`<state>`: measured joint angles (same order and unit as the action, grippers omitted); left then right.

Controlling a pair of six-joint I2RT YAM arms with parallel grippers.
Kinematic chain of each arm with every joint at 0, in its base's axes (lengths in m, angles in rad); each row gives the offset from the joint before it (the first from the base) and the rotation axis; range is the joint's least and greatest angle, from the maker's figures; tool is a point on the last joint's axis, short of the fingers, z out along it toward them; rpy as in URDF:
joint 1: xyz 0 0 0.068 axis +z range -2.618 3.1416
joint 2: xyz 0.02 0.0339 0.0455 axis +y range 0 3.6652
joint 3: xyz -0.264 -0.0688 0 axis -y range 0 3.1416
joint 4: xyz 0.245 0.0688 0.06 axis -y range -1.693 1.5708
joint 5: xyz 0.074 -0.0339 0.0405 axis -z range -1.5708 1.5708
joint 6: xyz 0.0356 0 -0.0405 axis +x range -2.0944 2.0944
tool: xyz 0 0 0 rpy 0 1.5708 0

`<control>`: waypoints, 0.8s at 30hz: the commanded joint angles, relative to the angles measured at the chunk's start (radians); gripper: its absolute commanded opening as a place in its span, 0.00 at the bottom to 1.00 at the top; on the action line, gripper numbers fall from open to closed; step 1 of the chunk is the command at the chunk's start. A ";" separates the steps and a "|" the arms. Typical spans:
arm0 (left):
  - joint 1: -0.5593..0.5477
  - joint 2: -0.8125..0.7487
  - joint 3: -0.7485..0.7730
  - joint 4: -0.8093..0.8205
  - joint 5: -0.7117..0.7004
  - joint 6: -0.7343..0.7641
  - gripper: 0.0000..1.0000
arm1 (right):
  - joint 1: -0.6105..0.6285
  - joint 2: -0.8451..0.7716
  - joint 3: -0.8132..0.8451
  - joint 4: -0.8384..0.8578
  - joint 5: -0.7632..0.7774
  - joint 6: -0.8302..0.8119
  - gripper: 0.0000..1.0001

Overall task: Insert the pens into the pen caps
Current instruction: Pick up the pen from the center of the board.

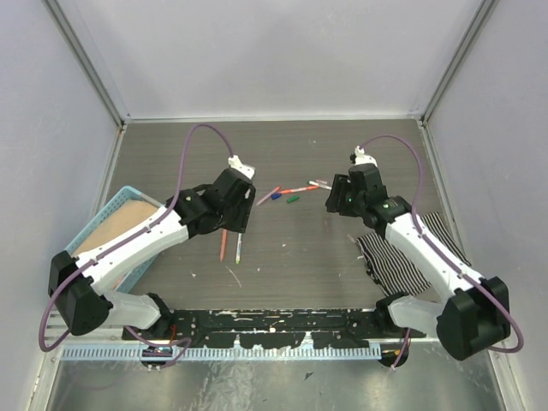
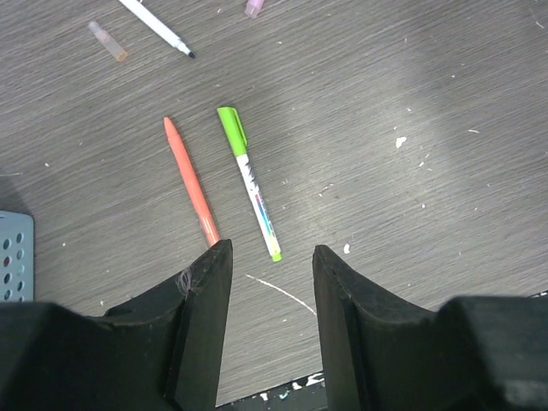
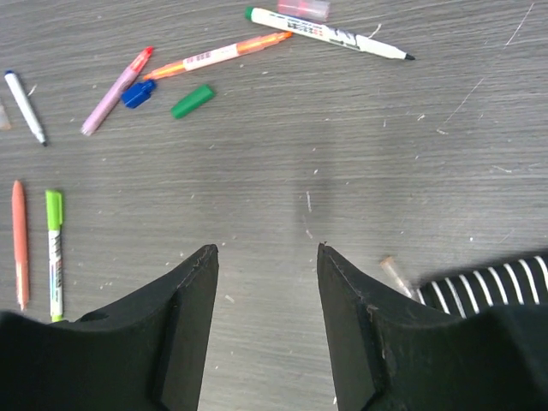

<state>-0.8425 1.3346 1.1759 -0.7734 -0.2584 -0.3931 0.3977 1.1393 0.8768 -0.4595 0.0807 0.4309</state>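
Note:
My left gripper (image 2: 271, 248) hangs open and empty well above the table. Ahead of its fingertips lie an all-orange pen (image 2: 192, 181) and a white pen with a green cap on it (image 2: 253, 184), side by side; the orange pen's near end is hidden behind one finger. From above, this gripper (image 1: 235, 221) sits over the upper ends of both pens. My right gripper (image 3: 266, 248) is open over bare table. Beyond it lie a green-ended white pen (image 3: 330, 32), an orange-and-white pen (image 3: 218, 56), a lilac pen (image 3: 116, 92), a blue cap (image 3: 137, 92), a green cap (image 3: 192, 101) and a pink cap (image 3: 304, 8).
A blue basket (image 1: 128, 195) stands at the left under my left arm. A striped cloth (image 1: 411, 257) lies at the right beneath my right arm, with a small clear cap (image 3: 398, 276) by its edge. Another white pen (image 2: 158, 26) and a clear cap (image 2: 108, 41) lie farther off.

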 commanded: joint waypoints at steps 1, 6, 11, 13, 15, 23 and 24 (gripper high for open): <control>0.017 -0.022 0.043 -0.067 0.008 0.031 0.50 | -0.055 0.059 0.046 0.106 -0.052 -0.040 0.56; 0.022 -0.054 0.047 -0.098 0.006 0.081 0.50 | -0.076 0.190 0.124 0.126 -0.051 -0.075 0.58; 0.029 -0.094 0.040 -0.113 -0.014 0.113 0.50 | -0.077 0.321 0.213 0.137 -0.019 -0.111 0.59; 0.032 -0.106 0.028 -0.111 -0.015 0.123 0.51 | -0.078 0.364 0.249 0.139 -0.017 -0.137 0.59; 0.035 -0.114 0.016 -0.109 -0.012 0.135 0.51 | -0.078 0.403 0.284 0.137 -0.034 -0.188 0.59; 0.051 -0.130 -0.015 -0.092 0.013 0.175 0.52 | -0.105 0.591 0.461 -0.002 -0.100 -0.489 0.58; 0.054 -0.129 -0.016 -0.090 0.019 0.181 0.52 | -0.110 0.612 0.474 -0.012 -0.118 -0.516 0.58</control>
<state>-0.8005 1.2221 1.1801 -0.8764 -0.2588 -0.2489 0.3046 1.6958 1.2663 -0.4095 0.0189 0.0967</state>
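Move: The white pen with the green end lies almost straight ahead of the right hand, some 18 cm out and 14 cm below. At the same depth, the clear pink cap sits about 3 cm beyond it and 2 cm further left; the orange pen is about 17 cm ahead and 9 cm left of the hand, the green cap roughly 14 cm ahead and 12 cm left. From the left hand, the white pen is about 25 cm ahead and 33 cm to the right. Towards the white pen with the green end, the right hand swings forward about 12 cm and sinks some 4 cm, most of the sinking coming early. Late on it turns roughly 10 degrees counter-clockwise while its left side dips; its fingers stay open and touch nothing. The left hand drifts about 4 cm left and 2 cm up, still open and empty. ##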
